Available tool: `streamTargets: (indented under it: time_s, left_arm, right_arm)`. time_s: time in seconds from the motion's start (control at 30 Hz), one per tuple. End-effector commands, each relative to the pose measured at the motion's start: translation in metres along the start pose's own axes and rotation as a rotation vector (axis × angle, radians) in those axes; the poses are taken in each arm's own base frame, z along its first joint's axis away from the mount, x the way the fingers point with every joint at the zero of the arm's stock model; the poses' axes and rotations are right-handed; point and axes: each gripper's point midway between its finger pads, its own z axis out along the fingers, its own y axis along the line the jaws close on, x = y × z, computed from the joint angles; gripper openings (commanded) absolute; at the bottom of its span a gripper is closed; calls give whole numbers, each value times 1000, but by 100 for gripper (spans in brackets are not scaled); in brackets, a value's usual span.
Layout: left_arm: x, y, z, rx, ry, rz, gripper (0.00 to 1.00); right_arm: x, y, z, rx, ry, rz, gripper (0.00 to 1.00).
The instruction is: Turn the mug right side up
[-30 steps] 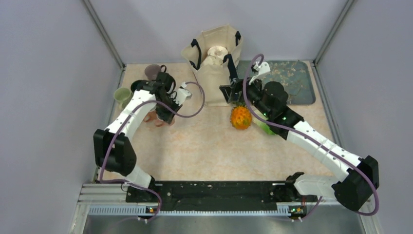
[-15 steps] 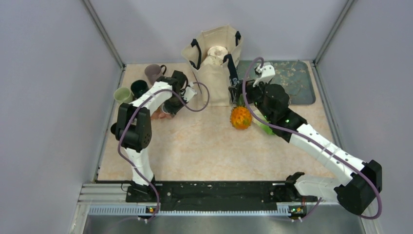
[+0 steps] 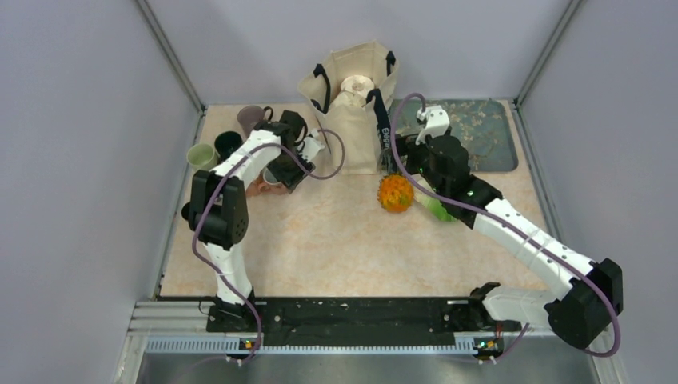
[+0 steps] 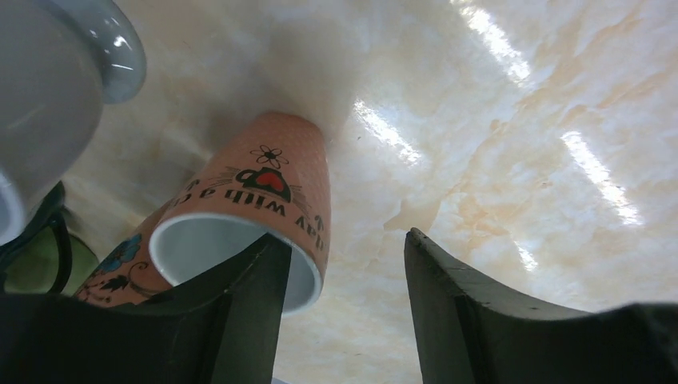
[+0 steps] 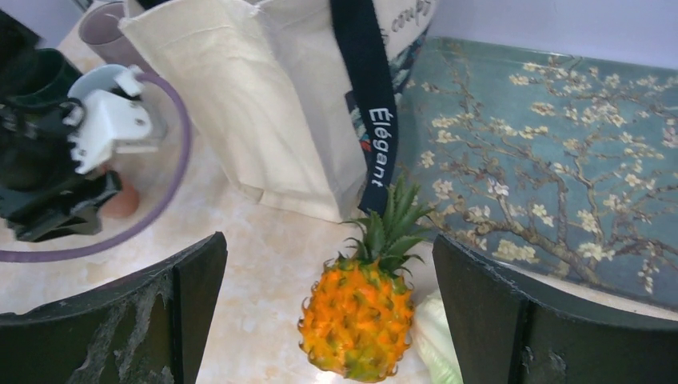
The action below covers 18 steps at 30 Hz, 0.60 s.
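Observation:
The orange mug [image 4: 264,192] with black lettering rests on the marble table, its white mouth turned up toward the left wrist camera. My left gripper [image 4: 344,240] is open above it. One finger [image 4: 240,320] overlaps the mug's mouth; the other stands apart over bare table. From above, the mug [image 3: 260,187] shows partly under the left gripper [image 3: 281,174] at the table's back left. My right gripper [image 5: 329,240] hangs wide open above a pineapple [image 5: 360,320], holding nothing. In the top view the right gripper [image 3: 392,156] is beside the tote bag.
A pale mug [image 4: 48,96] and a green mug [image 4: 32,268] stand close to the orange one. Green [image 3: 200,154], black [image 3: 228,144] and purple [image 3: 251,118] mugs line the back left. A canvas tote bag [image 3: 352,96], a floral mat [image 3: 480,128] and a pale green object [image 3: 436,210] lie at the back and right.
My left gripper was shut on the mug and has now opened off it; the left arm's elbow folded in toward the back right. The right arm shifted slightly away from the bag.

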Motion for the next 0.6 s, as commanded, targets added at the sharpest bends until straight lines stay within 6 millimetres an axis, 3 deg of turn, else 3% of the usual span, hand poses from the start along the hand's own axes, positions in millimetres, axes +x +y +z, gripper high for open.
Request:
streamTargets:
  time_s: [0.0, 0.13, 0.27, 0.37, 0.57]
  left_arm:
    - [-35, 4, -76, -23, -228, -18, 61]
    - [-49, 9, -130, -95, -412, -66, 65]
    - [-40, 27, -169, -234, -611, -195, 75]
    - [-19, 50, -191, -421, -724, -310, 80]
    - [37, 69, -202, -493, -854, -593, 80]
  right_arm:
    - [-18, -19, 2, 35, -25, 43, 99]
    - [-5, -45, 3, 91, 6, 65, 99]
    - [14, -71, -6, 173, 23, 84, 99]
    - [39, -91, -14, 247, 36, 73, 99]
    - [76, -124, -32, 395, 8, 52, 99]
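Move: Just to the left of the left hand, about 3 cm over and 1 cm ahead, stands the small terracotta mug, its middle some 4 cm lower, one open finger inside its rim. The big terracotta mug is about 11 cm to the hand's left and level with it; the light blue mug is roughly 10 cm ahead and 3 cm left. From the right hand the small terracotta mug lies some 35 cm left, 4 cm ahead and 24 cm below. Rising away from the small terracotta mug, the left hand draws its inner finger up out of the rim while the fingers open wider, climbs nearly 20 cm, swings some 5 cm left late on and tips its fingers from straight down to about 45 degrees forward. The right hand, empty and wide open, goes about 10 cm right, then also sinks some 9 cm towards the lettuce. ##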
